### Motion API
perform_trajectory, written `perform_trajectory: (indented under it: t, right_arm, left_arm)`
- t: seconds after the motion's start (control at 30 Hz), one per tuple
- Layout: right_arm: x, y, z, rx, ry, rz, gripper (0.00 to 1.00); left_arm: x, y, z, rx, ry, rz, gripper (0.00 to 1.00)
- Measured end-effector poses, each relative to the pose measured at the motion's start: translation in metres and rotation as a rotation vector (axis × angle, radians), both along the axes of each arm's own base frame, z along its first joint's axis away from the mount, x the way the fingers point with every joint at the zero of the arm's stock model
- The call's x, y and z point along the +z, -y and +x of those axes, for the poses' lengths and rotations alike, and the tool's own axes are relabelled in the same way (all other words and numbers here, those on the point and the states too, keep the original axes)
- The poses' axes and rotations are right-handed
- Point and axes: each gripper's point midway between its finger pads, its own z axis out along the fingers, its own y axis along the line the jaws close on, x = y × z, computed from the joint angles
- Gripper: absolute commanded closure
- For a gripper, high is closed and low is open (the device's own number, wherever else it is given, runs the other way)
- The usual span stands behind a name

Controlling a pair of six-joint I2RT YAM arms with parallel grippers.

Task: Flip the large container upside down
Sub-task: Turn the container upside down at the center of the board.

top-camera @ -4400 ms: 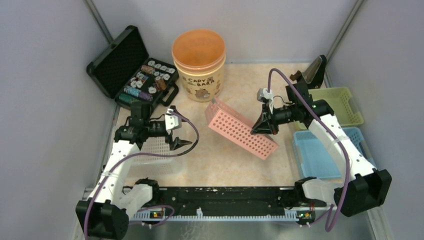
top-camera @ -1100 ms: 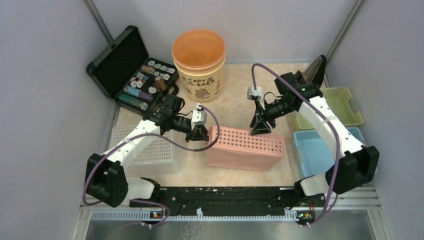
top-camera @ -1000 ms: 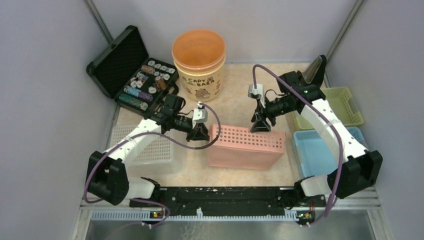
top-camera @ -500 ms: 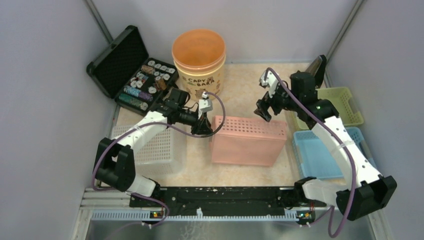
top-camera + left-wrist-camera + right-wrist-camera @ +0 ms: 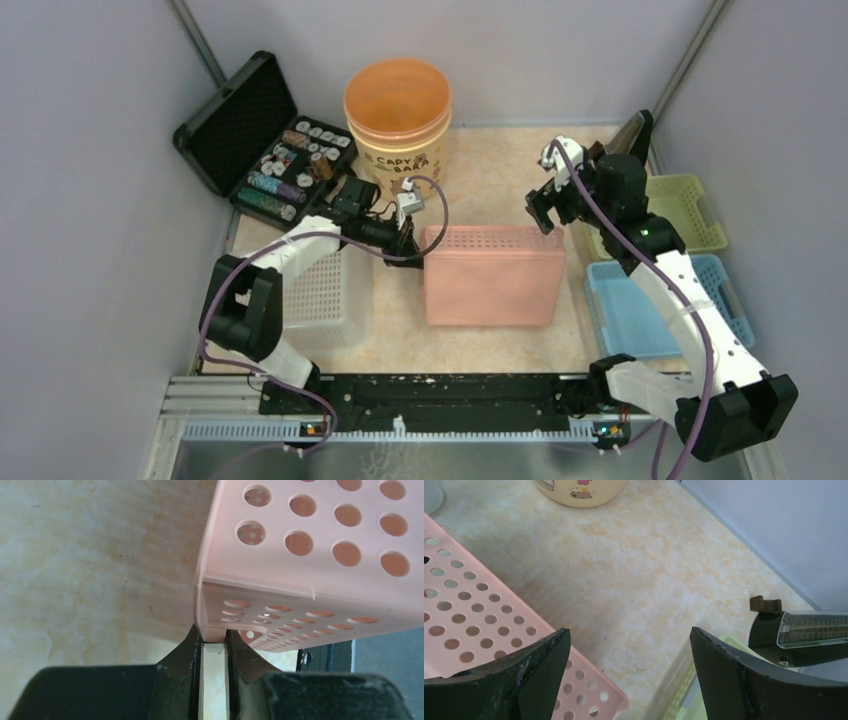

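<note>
The large container, a pink perforated basket [image 5: 492, 275], lies in the middle of the table with its plain base facing the front. My left gripper [image 5: 415, 243] is at its back left corner, shut on the rim. In the left wrist view the rim corner of the pink basket [image 5: 310, 555] sits pinched between the fingertips of the left gripper [image 5: 214, 642]. My right gripper [image 5: 545, 208] hangs open above the basket's back right corner, apart from it. In the right wrist view the right gripper [image 5: 629, 632] holds nothing, and the pink basket [image 5: 464, 615] shows at lower left.
An orange-lidded tub [image 5: 398, 125] stands at the back. An open black case of chips [image 5: 265, 150] is at back left. A white basket [image 5: 315, 295] sits under the left arm. A green basket [image 5: 680, 210] and a blue basket [image 5: 650, 305] lie at the right.
The pink basket has tipped from leaning on its side to standing on one long side, base to the front. The right gripper opened, let go of it and drew up and back. The left gripper took hold.
</note>
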Motion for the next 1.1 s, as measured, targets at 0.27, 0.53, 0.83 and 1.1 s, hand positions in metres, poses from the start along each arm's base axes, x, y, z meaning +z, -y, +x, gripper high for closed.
perform_trajectory:
  t: [0.27,0.53,0.83,1.1]
  right_arm:
    - [0.003,0.005,-0.001,-0.026,0.032,0.013,0.11]
    - [-0.034,0.008,-0.002,-0.037,-0.032,-0.009,0.12]
    - [-0.054,0.008,0.001,-0.044,-0.053,-0.014,0.12]
    - [-0.062,0.008,0.0,-0.043,-0.055,-0.016,0.11]
  left_arm:
    - [-0.016,-0.01,0.015,0.105,-0.146,0.001,1.0]
    - [-0.019,-0.023,0.032,0.205,-0.228,-0.039,1.0]
    - [-0.027,-0.022,0.036,0.243,-0.308,-0.047,1.0]
    - [-0.028,-0.022,0.041,0.278,-0.318,-0.037,1.0]
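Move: The left hand pinches the pink container at its left end; the container's middle lies about 17 cm to this hand's right, 3 cm back and slightly lower. From the open right hand, it is some 11 cm left, 10 cm back and 12 cm below. The bucket stands about 20 cm ahead and 4 cm left of the left hand, the white basket 23 cm left and 8 cm back, on the table. Left, still pinching the container, rolls it bottom-up, easing forward and down 5 cm; open right sinks 6 cm. ##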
